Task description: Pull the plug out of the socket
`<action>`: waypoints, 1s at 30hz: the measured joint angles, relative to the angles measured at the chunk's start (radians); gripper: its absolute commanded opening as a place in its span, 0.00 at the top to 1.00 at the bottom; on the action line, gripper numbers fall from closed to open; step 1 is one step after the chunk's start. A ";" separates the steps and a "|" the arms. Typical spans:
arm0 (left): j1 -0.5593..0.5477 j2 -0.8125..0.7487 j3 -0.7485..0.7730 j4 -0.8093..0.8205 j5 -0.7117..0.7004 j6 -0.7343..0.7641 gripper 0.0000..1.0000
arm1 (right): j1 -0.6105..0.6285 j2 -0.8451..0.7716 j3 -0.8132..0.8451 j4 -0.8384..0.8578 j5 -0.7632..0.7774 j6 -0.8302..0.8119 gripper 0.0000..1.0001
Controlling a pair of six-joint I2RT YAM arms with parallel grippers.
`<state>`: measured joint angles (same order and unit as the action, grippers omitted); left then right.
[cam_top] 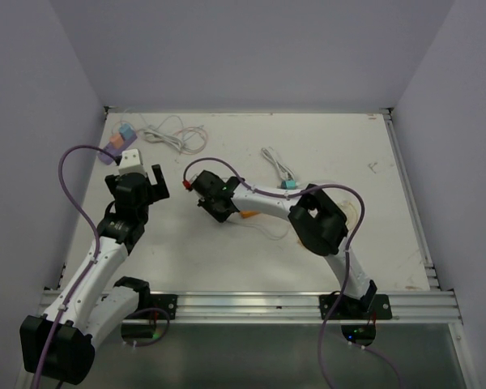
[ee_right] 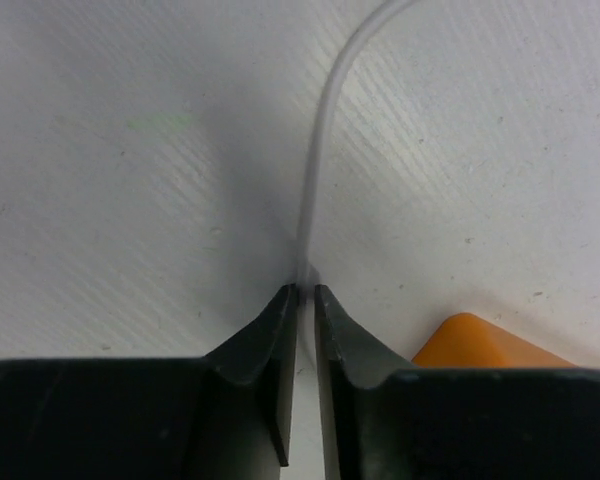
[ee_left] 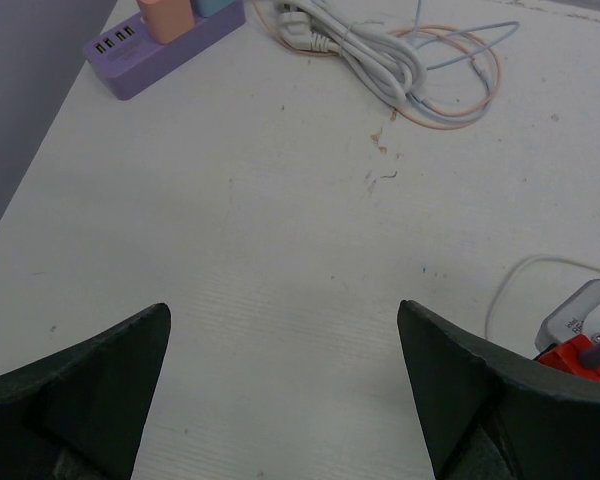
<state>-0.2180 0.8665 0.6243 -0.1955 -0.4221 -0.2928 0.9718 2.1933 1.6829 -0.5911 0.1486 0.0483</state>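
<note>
The socket, a purple power strip (cam_top: 116,147) (ee_left: 165,40), lies at the table's far left corner. An orange plug (ee_left: 166,16) and a light blue plug (ee_left: 216,5) stand in it. My left gripper (cam_top: 144,168) (ee_left: 283,305) hovers a little nearer than the strip, wide open with only bare table between its fingers. My right gripper (cam_top: 217,211) (ee_right: 305,290) points down at mid-table. Its jaws are pinched on a thin white cable (ee_right: 315,180) that runs away across the table. An orange piece (cam_top: 249,215) (ee_right: 480,345) lies just beside its right finger.
A coil of white and pale cables (cam_top: 174,136) (ee_left: 380,50) lies right of the strip. Another white cable with a teal plug (cam_top: 287,184) sits near the right arm's elbow. White walls close in the table's left, back and right.
</note>
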 measured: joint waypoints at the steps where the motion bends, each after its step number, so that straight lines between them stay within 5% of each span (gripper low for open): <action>1: 0.000 0.000 0.000 0.000 0.000 0.000 0.00 | 0.003 0.002 0.001 0.000 0.017 0.003 0.97; 7: 0.000 -0.001 0.000 0.000 0.000 0.000 0.00 | -0.043 -0.024 -0.054 0.029 0.072 0.048 1.00; 30: 0.000 0.003 0.000 0.000 0.000 0.000 0.00 | -0.627 -0.197 -0.309 0.020 0.198 0.212 1.00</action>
<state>-0.2180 0.8696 0.6243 -0.1955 -0.4225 -0.2928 0.3450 1.9965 1.3739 -0.5709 0.3462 0.2607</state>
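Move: The right hand has the white cable between its nearly shut fingertips, down at the table. From this hand, the orange socket's middle lies about 12 cm to the right and 6 cm ahead, the loose teal plug roughly 21 cm right and 12 cm ahead, and the yellow plug some 28 cm right and 6 cm back. From the idle left hand, the pinched stretch of cable lies about 24 cm to the right, level with it and some 17 cm below. Pinching the white cable as the fingers finish shutting, the right hand drags it low along the table about 30 cm to the right and some 11 cm forward, picking up speed after a slow start. The closed fingers push the orange socket along rightward and keep hold of the cable, while the hand turns clockwise about 50 degrees. ##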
